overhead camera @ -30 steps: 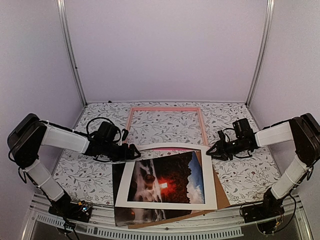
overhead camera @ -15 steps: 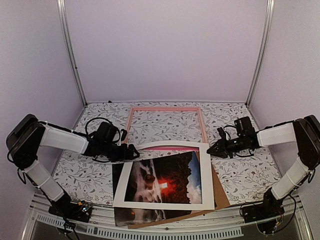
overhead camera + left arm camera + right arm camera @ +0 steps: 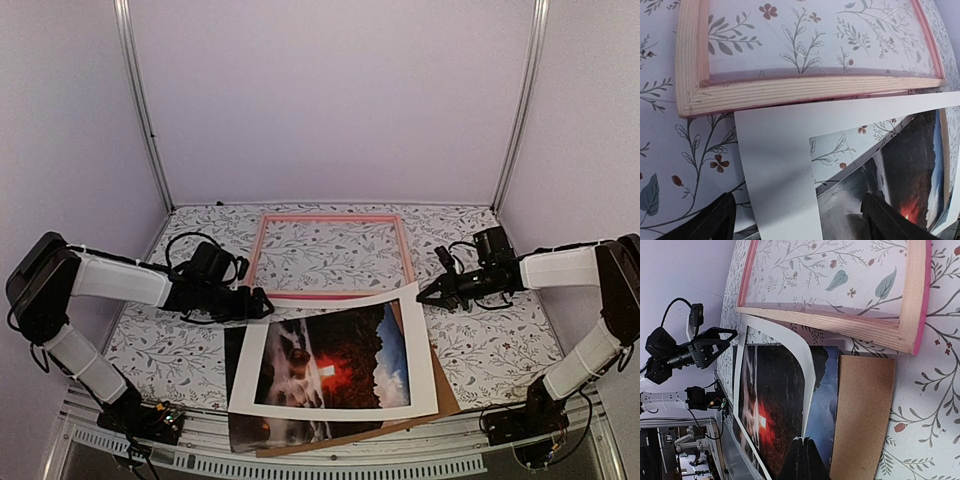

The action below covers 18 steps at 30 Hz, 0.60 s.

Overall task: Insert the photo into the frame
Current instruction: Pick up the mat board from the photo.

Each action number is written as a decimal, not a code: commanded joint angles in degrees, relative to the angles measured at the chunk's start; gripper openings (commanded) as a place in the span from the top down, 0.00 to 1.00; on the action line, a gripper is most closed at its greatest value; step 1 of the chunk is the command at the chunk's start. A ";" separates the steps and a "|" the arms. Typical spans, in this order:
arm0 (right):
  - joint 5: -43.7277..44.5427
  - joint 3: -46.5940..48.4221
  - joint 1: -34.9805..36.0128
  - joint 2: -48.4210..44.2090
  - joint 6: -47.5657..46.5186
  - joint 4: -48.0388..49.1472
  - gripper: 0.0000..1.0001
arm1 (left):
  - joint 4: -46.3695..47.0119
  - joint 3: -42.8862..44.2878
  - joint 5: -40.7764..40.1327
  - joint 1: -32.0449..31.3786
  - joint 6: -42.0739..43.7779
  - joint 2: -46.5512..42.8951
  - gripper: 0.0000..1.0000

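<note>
The photo [image 3: 330, 360], dark rocks with a red glow, lies at the table's near edge under a white mat [image 3: 340, 407]. My right gripper [image 3: 422, 296] is shut on the mat's far right corner, and that edge curls up off the photo [image 3: 775, 400]. In the right wrist view the mat [image 3: 800, 355] runs into the closed right gripper [image 3: 806, 440]. The pink frame [image 3: 258, 250] lies flat behind them. My left gripper [image 3: 262, 303] is open at the mat's far left corner. In the left wrist view the left gripper [image 3: 799, 200] straddles the mat [image 3: 780, 165].
A brown backing board [image 3: 440, 385] lies under the photo and sticks out on the right. The frame's near rail [image 3: 790, 92] lies just beyond the mat's far edge. The floral table runs to white walls on three sides.
My right gripper has shut on the mat's right corner and risen, lifting that edge. The mat has shifted slightly. The left gripper stays open, nearly in place.
</note>
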 commanded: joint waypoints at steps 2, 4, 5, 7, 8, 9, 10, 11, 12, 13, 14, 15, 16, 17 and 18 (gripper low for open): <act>-4.05 5.84 -0.27 -1.13 -5.30 -4.84 1.00 | -2.29 0.86 -2.73 -0.13 2.70 -3.59 0.10; -5.68 7.91 -0.16 -1.32 -7.51 -6.55 1.00 | -2.26 1.19 -2.75 0.08 3.84 -4.91 0.10; -6.36 9.04 -0.02 -1.54 -8.31 -7.56 1.00 | -2.05 1.32 -2.60 0.12 4.49 -5.59 0.10; -7.72 11.07 0.40 -1.76 -10.35 -9.38 1.00 | -1.21 1.81 -1.64 0.26 6.36 -6.84 0.10; -8.30 12.10 0.75 -1.94 -11.33 -10.12 1.00 | -0.76 2.20 -1.17 0.18 7.56 -7.46 0.10; -8.82 13.04 1.06 -2.05 -12.10 -10.69 1.00 | -0.20 2.84 -0.48 0.26 8.80 -8.00 0.10; -9.27 14.06 1.51 -2.19 -13.29 -11.20 1.00 | 0.39 3.24 0.26 0.26 10.06 -8.63 0.10; -9.85 14.96 1.95 -2.35 -14.10 -11.49 1.00 | 0.52 3.79 1.15 0.17 11.31 -9.14 0.10; -10.32 15.85 2.37 -2.47 -14.64 -11.68 1.00 | 2.14 4.45 2.19 0.13 12.41 -9.74 0.10; -10.72 16.81 2.69 -2.49 -15.40 -11.93 1.00 | 3.02 5.07 3.10 0.13 13.63 -10.28 0.10; -10.93 17.69 3.01 -2.49 -15.84 -12.07 1.00 | 3.49 5.87 4.09 0.13 14.79 -10.73 0.10; -10.98 18.79 3.22 -2.45 -16.36 -12.21 1.00 | 3.65 6.63 4.78 0.13 15.78 -11.06 0.10; -11.11 19.92 3.32 -2.33 -16.72 -12.27 1.00 | 3.57 7.65 5.06 0.18 16.50 -11.26 0.10; -11.25 21.06 3.34 -2.11 -17.02 -12.24 1.00 | 3.09 8.61 4.85 0.17 17.08 -11.39 0.10; -11.34 22.36 3.41 -1.87 -17.09 -12.20 1.00 | 2.41 9.56 4.07 0.17 17.42 -11.42 0.10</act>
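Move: The right hand already holds the mat board's far right corner about 8 cm above the table. The pink frame's middle lies some 14 cm ahead and 16 cm to its left, and the photo's middle about 17 cm back and 15 cm left. The open left hand straddles the mat's left border; the mat's far left corner is about 3 cm ahead and 2 cm below. From this hand the frame is roughly 13 cm ahead and 12 cm right, the photo 17 cm back and 12 cm right. Still pinching the mat board's far right corner, the right hand draws it up roughly 10 cm off the photo and somewhat left, swinging about 15 degrees counter-clockwise and tilting as it climbs. The left hand also rises about 10 cm, its pointing tipping upward by some 20 degrees, with the fingers staying wide open and not pinching the mat. ##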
